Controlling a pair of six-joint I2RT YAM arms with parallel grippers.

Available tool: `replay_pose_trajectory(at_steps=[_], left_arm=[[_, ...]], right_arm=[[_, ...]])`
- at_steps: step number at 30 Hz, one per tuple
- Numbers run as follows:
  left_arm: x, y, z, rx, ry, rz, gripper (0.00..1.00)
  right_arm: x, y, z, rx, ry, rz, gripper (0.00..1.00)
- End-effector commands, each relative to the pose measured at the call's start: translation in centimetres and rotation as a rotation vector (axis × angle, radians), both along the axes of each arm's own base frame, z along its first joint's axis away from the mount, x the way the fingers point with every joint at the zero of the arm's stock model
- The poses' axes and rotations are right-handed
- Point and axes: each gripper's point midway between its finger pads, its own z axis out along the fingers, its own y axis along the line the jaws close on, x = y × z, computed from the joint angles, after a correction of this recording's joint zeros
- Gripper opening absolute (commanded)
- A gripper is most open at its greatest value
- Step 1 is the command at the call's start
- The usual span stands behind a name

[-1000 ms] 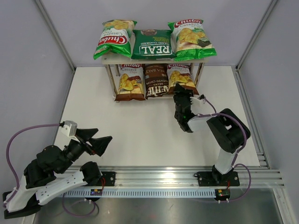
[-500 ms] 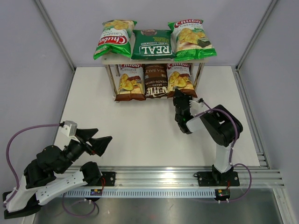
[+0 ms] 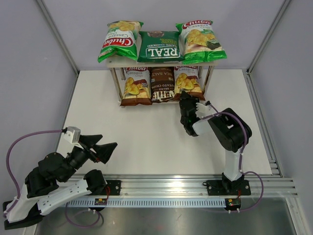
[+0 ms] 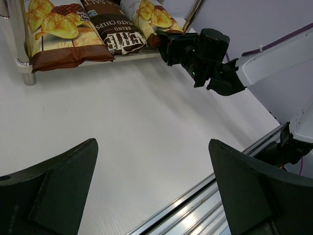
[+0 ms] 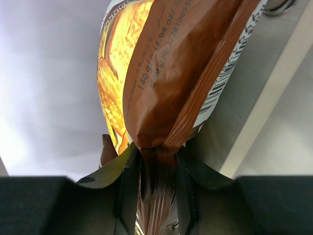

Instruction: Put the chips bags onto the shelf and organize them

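Note:
The shelf (image 3: 211,77) stands at the back of the table. Its top board carries two light-green Chuba bags (image 3: 119,39) (image 3: 199,41) with the dark-green REAL bag (image 3: 159,46) between them. Below lie a brown-and-white Chuba bag (image 3: 136,85), the dark-brown Kettle bag (image 3: 163,84) and a second brown-and-white Chuba bag (image 3: 188,82). My right gripper (image 3: 185,99) is at that last bag's front end. In the right wrist view its gripper (image 5: 157,152) is shut on the bag's (image 5: 161,83) crimped end, over the lower board (image 5: 254,112). My left gripper (image 3: 110,149) (image 4: 152,147) hangs open with nothing in it near the front left.
An aluminium rail (image 3: 171,182) runs along the table's near edge by the arm bases. Grey walls close in the white tabletop (image 3: 146,132) on three sides. The right arm's elbow (image 3: 234,132) stands right of the shelf's front.
My right gripper has moved towards the shelf and slightly left, and the right brown-and-white bag has slid further in under the top board. The left arm has not moved.

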Motion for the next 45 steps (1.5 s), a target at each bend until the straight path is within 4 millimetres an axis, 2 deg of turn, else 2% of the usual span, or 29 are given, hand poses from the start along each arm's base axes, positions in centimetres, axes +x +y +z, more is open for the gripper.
replay_pose_trajectory(at_steps=[1,5,6,11,14,19,20,22,23,24,25,26,27,28,29,30,31,32,33,34,35,36,37,39,41,42,43,44,45], left_arm=[[0.3,0.3,0.7,-0.027,-0.016,0.026,0.99],[0.6,0.6,0.6,-0.022,-0.011,0.048,0.99],[0.6,0.6,0.5,-0.019,-0.008,0.051,0.99],[0.8,0.7,0.4,-0.01,-0.001,0.068,0.99],[1.3,1.4,0.1,-0.003,0.016,0.123,0.99],[2.9,4.7,-0.5,0.016,0.067,0.345,0.99],[3.1,5.1,-0.7,0.021,0.076,0.372,0.99],[3.4,5.8,-0.7,0.025,0.083,0.426,0.99],[3.5,5.9,-1.0,0.04,0.089,0.435,0.99],[3.5,5.9,-1.0,0.047,0.088,0.443,0.99],[3.6,5.8,-0.9,0.047,0.085,0.442,0.99],[3.7,5.7,-1.1,0.055,0.083,0.441,0.99],[3.7,5.8,-1.1,0.07,0.075,0.443,0.99],[3.8,5.4,-0.9,0.065,0.065,0.427,0.99],[3.9,5.1,-0.9,0.071,0.06,0.42,0.99],[4.1,5.2,-1.1,0.103,0.05,0.429,0.99],[4.1,4.5,-0.9,0.1,0.045,0.401,0.99],[4.3,4.2,-0.9,0.113,0.041,0.392,0.99],[4.7,4.3,-1.2,0.154,0.035,0.41,0.99],[4.8,3.2,-1.3,0.153,0.032,0.365,0.99],[5.1,3.0,-1.4,0.165,0.031,0.363,0.99],[5.8,3.4,-1.7,0.194,0.042,0.4,0.99],[6.0,2.8,-1.8,0.192,0.046,0.374,0.99],[6.9,3.5,-2.3,0.206,0.068,0.419,0.99],[8.0,4.0,-3.4,0.237,0.102,0.454,0.99],[8.6,5.0,-3.9,0.25,0.118,0.501,0.99],[8.9,4.8,-4.5,0.253,0.142,0.491,0.99],[9.3,5.6,-5.0,0.252,0.16,0.523,0.99],[9.4,5.8,-5.0,0.245,0.168,0.532,0.99]], right_arm=[[-0.7,-0.6,0.5,-0.008,0.031,-0.035,0.41],[-1.5,-1.0,0.9,-0.016,0.037,-0.026,0.55],[-1.7,-1.0,1.4,-0.025,0.032,-0.02,0.69],[-2.2,-1.2,2.4,-0.03,0.005,0.009,0.81],[-2.6,-1.2,2.9,-0.013,-0.02,0.033,0.99],[-4.2,-1.1,2.9,-0.059,-0.002,0.103,0.99],[-4.5,-1.0,3.7,-0.063,-0.015,0.128,1.0],[-5.5,-1.4,3.6,-0.131,-0.014,0.158,0.99],[-6.1,-1.4,4.8,-0.149,-0.039,0.178,1.0],[-6.8,-1.9,3.9,-0.225,-0.014,0.194,1.0],[-7.3,-2.2,4.0,-0.256,-0.011,0.201,0.99],[-7.9,-2.3,5.4,-0.276,-0.037,0.222,1.0],[-8.7,-2.8,4.4,-0.384,0.005,0.246,0.99],[-9.1,-2.9,4.5,-0.438,0.018,0.268,0.99],[-9.7,-2.9,6.3,-0.482,-0.002,0.292,0.99],[-10.2,-3.4,5.2,-0.622,0.091,0.327,0.99],[-10.6,-3.9,5.2,-0.686,0.133,0.339,0.99],[-11.0,-5.0,6.5,-0.733,0.159,0.308,0.99],[-11.7,-6.2,5.9,-0.839,0.27,0.32,0.99],[-12.2,-7.0,6.2,-0.891,0.314,0.313,0.99],[-12.6,-8.2,7.0,-0.94,0.345,0.284,0.99],[-13.6,-9.4,6.8,-1.039,0.428,0.302,0.99],[-14.1,-10.2,7.1,-1.069,0.463,0.29,0.99],[-15.5,-11.8,8.0,-1.147,0.533,0.288,1.0],[-16.7,-12.1,8.8,-1.207,0.545,0.346,0.99],[-17.6,-12.6,8.9,-1.268,0.58,0.387,1.0],[-18.2,-12.9,9.1,-1.292,0.591,0.409,1.0],[-19.4,-13.6,9.2,-1.308,0.621,0.428,1.0],[-19.7,-13.6,10.5,-1.288,0.604,0.428,1.0]])
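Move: The right hand's fingers are still on the bottom seam of the right brown Chuba bag on the lower shelf; that bag's middle is about 9 cm ahead and 2 cm to the right, slightly higher. The dark brown chips bag lies about 9 cm ahead and 10 cm left of this hand, the left brown Chuba bag about 8 cm ahead and 21 cm left. From the left hand, the right Chuba bag is roughly 43 cm ahead, 33 cm right and 14 cm lower. The right fingers let go of the bag's bottom seam, opening wide, and the hand draws back from the shelf about 16 cm, also going right and, mainly later, up by some 10 cm each, while its left side rolls down some 65 degrees and the fingers tip down. The left hand, empty and open, goes forward, left and down, swinging about 35 degrees counter-clockwise. ##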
